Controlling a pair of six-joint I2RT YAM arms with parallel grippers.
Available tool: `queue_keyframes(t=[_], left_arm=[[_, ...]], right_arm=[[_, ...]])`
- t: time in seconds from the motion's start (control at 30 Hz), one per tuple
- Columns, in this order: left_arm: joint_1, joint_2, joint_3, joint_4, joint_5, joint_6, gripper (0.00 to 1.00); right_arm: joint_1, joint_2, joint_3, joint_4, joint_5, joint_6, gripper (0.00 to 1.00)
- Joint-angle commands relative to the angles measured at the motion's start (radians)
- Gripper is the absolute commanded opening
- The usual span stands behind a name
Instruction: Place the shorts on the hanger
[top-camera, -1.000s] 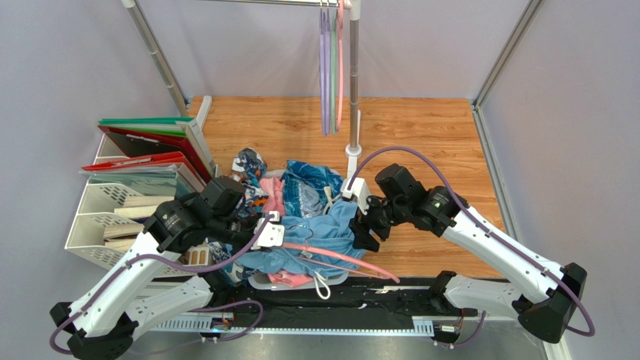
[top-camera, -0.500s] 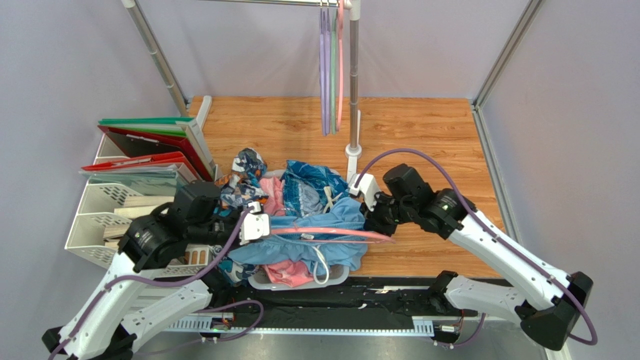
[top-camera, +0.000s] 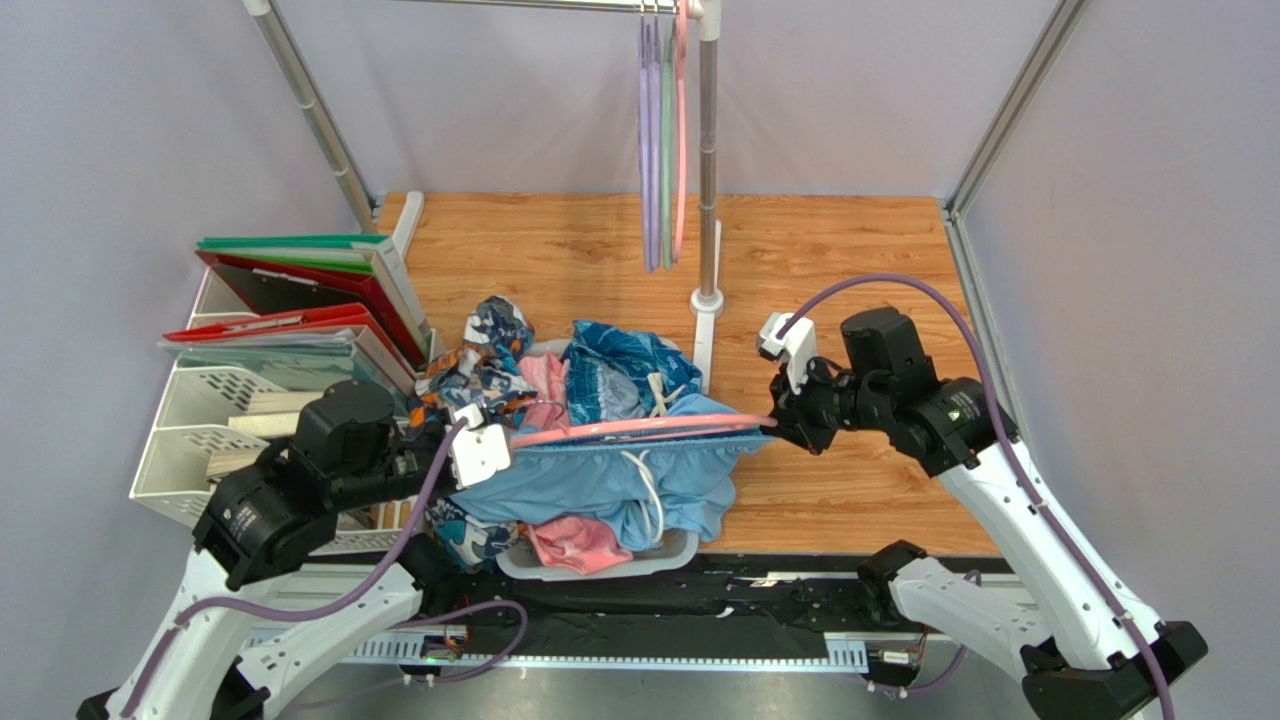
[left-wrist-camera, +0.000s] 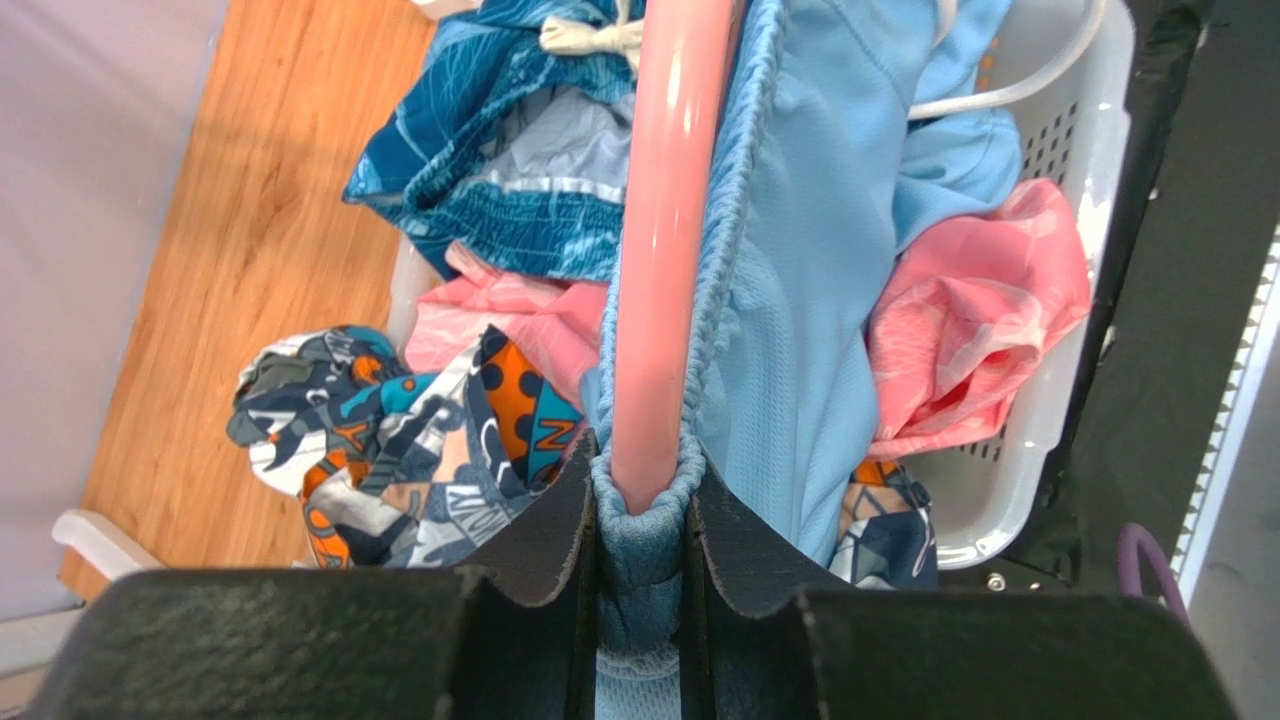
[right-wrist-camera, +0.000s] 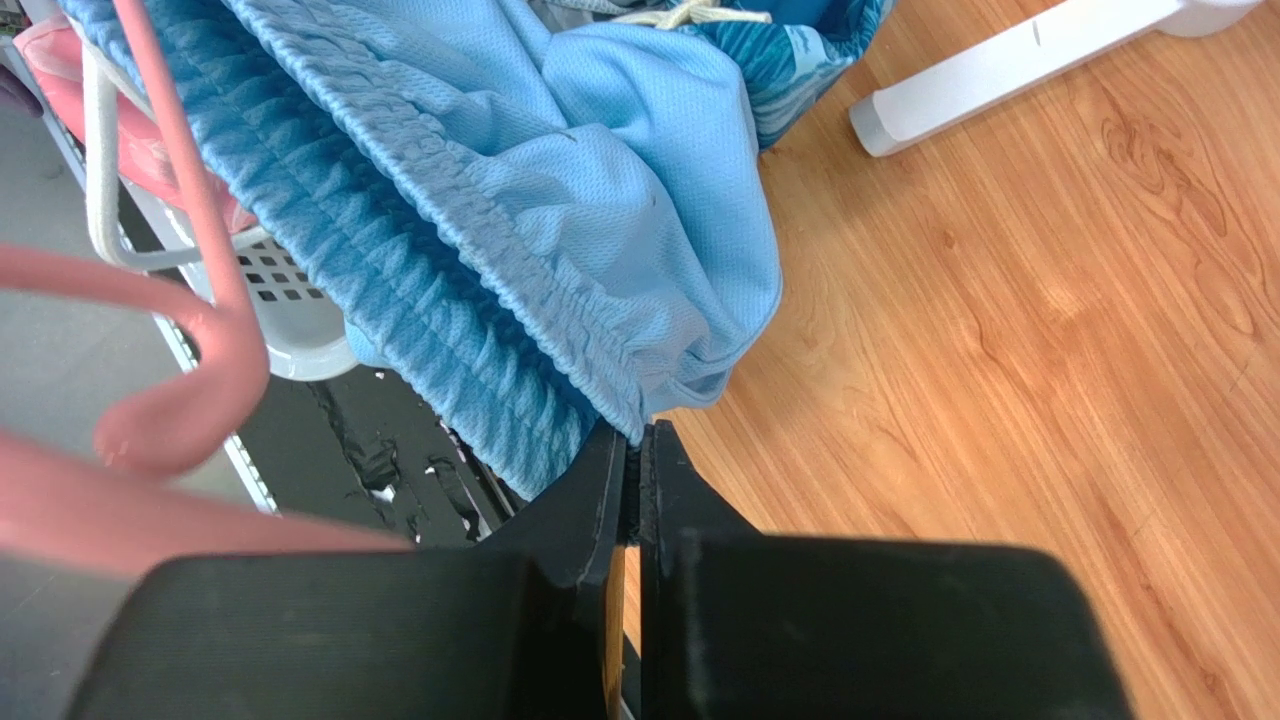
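Note:
The light blue shorts (top-camera: 601, 473) hang stretched between my two grippers above the white basket (top-camera: 601, 558). The salmon-pink hanger (top-camera: 631, 431) runs level inside their gathered waistband. My left gripper (top-camera: 481, 447) is shut on the waistband's left end with the hanger's end inside; in the left wrist view the hanger (left-wrist-camera: 669, 255) runs out from between my fingers, wrapped by the shorts (left-wrist-camera: 796, 285). My right gripper (top-camera: 781, 417) is shut on the shorts' right corner (right-wrist-camera: 601, 270); the hanger's hook (right-wrist-camera: 181, 390) shows at that view's left.
The basket also holds a pink garment (top-camera: 571, 540), a dark teal patterned garment (top-camera: 616, 368) and a multicoloured one (top-camera: 481, 368). A rail post (top-camera: 706, 165) stands behind with purple and green hangers (top-camera: 657, 135). A file rack (top-camera: 286, 360) stands left.
Both grippers have risen and moved apart, lifting the shorts and hanger off the pile. The hanger went from slanted to level, and the waistband is now pulled taut along it.

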Motion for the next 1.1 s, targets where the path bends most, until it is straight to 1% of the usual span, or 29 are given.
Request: queue_keyframes(t=[0.0, 0.03, 0.13, 0.23, 0.37, 0.43, 0.5, 0.53, 0.6, 0.67, 0.77, 0.8, 0.87, 0.9, 0.97, 1.0, 1.07], left_arm=[[0.018, -0.023, -0.020, -0.059, -0.206, 0.027, 0.00], [0.018, -0.011, -0.029, -0.074, -0.217, 0.040, 0.00], [0.018, -0.009, -0.055, -0.099, -0.225, 0.101, 0.00], [0.019, 0.028, -0.078, -0.093, -0.263, 0.127, 0.00], [0.019, 0.107, -0.041, -0.064, -0.242, 0.103, 0.00], [0.016, 0.179, 0.008, -0.052, -0.214, 0.099, 0.00], [0.016, 0.254, 0.041, -0.041, -0.222, 0.095, 0.00], [0.015, 0.276, 0.081, -0.041, -0.223, 0.109, 0.00], [0.007, 0.313, 0.107, -0.021, -0.222, 0.119, 0.00], [-0.007, 0.333, 0.141, -0.009, -0.222, 0.127, 0.00], [-0.063, 0.364, 0.161, 0.004, -0.225, 0.121, 0.00], [-0.079, 0.371, 0.164, 0.004, -0.217, 0.116, 0.00], [-0.106, 0.376, 0.175, 0.010, -0.211, 0.089, 0.00], [-0.106, 0.382, 0.187, 0.007, -0.202, 0.078, 0.00], [-0.106, 0.378, 0.195, 0.002, -0.205, 0.060, 0.00], [-0.106, 0.365, 0.197, -0.004, -0.194, 0.054, 0.00], [-0.105, 0.353, 0.192, -0.007, -0.165, 0.038, 0.00]], right_arm=[[-0.100, -0.007, 0.045, -0.141, 0.094, -0.118, 0.00], [-0.140, 0.005, 0.059, -0.161, 0.085, -0.128, 0.00], [-0.197, 0.033, 0.117, -0.197, 0.051, -0.170, 0.00], [-0.210, 0.046, 0.161, -0.218, 0.025, -0.190, 0.00], [-0.200, 0.048, 0.212, -0.229, -0.059, -0.190, 0.00], [-0.158, 0.060, 0.235, -0.223, -0.062, -0.149, 0.00], [-0.112, 0.094, 0.286, -0.221, -0.059, -0.118, 0.00], [-0.101, 0.105, 0.306, -0.221, -0.058, -0.086, 0.00], [-0.070, 0.137, 0.346, -0.218, -0.056, -0.061, 0.00], [-0.047, 0.152, 0.359, -0.201, -0.041, -0.033, 0.00], [0.020, 0.178, 0.363, -0.148, -0.007, 0.017, 0.00], [0.057, 0.188, 0.373, -0.137, -0.001, 0.028, 0.00], [0.083, 0.221, 0.395, -0.125, 0.010, 0.051, 0.00], [0.091, 0.230, 0.424, -0.134, 0.010, 0.056, 0.12], [0.093, 0.255, 0.454, -0.151, 0.010, 0.037, 0.28], [0.091, 0.261, 0.473, -0.157, 0.010, 0.028, 0.46], [0.091, 0.255, 0.496, -0.142, -0.005, 0.016, 0.61]])
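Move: Between the right fingers is the shorts' waistband corner; the hanger's free right end sits about 2 cm back of them and 4 cm above, outside the band. That corner is some 29 cm to the right of the left hand, 2 cm farther out and 3 cm lower. From the right hand, the teal shorts lie about 17 cm left, 11 cm out and 12 cm below; the pink cloth is 23 cm left, 10 cm back and 14 cm down. Stretching the waistband about 2 cm to the right, the right hand lifts it some 6 cm, then comes back leftward nearly 6 cm towards the left hand and opens about halfway, letting go of the corner. The left hand keeps its pinch on hanger and band, dips 4 cm, then goes about 6 cm forward and slightly right while rising partway, tilting its fingers more steeply down. ##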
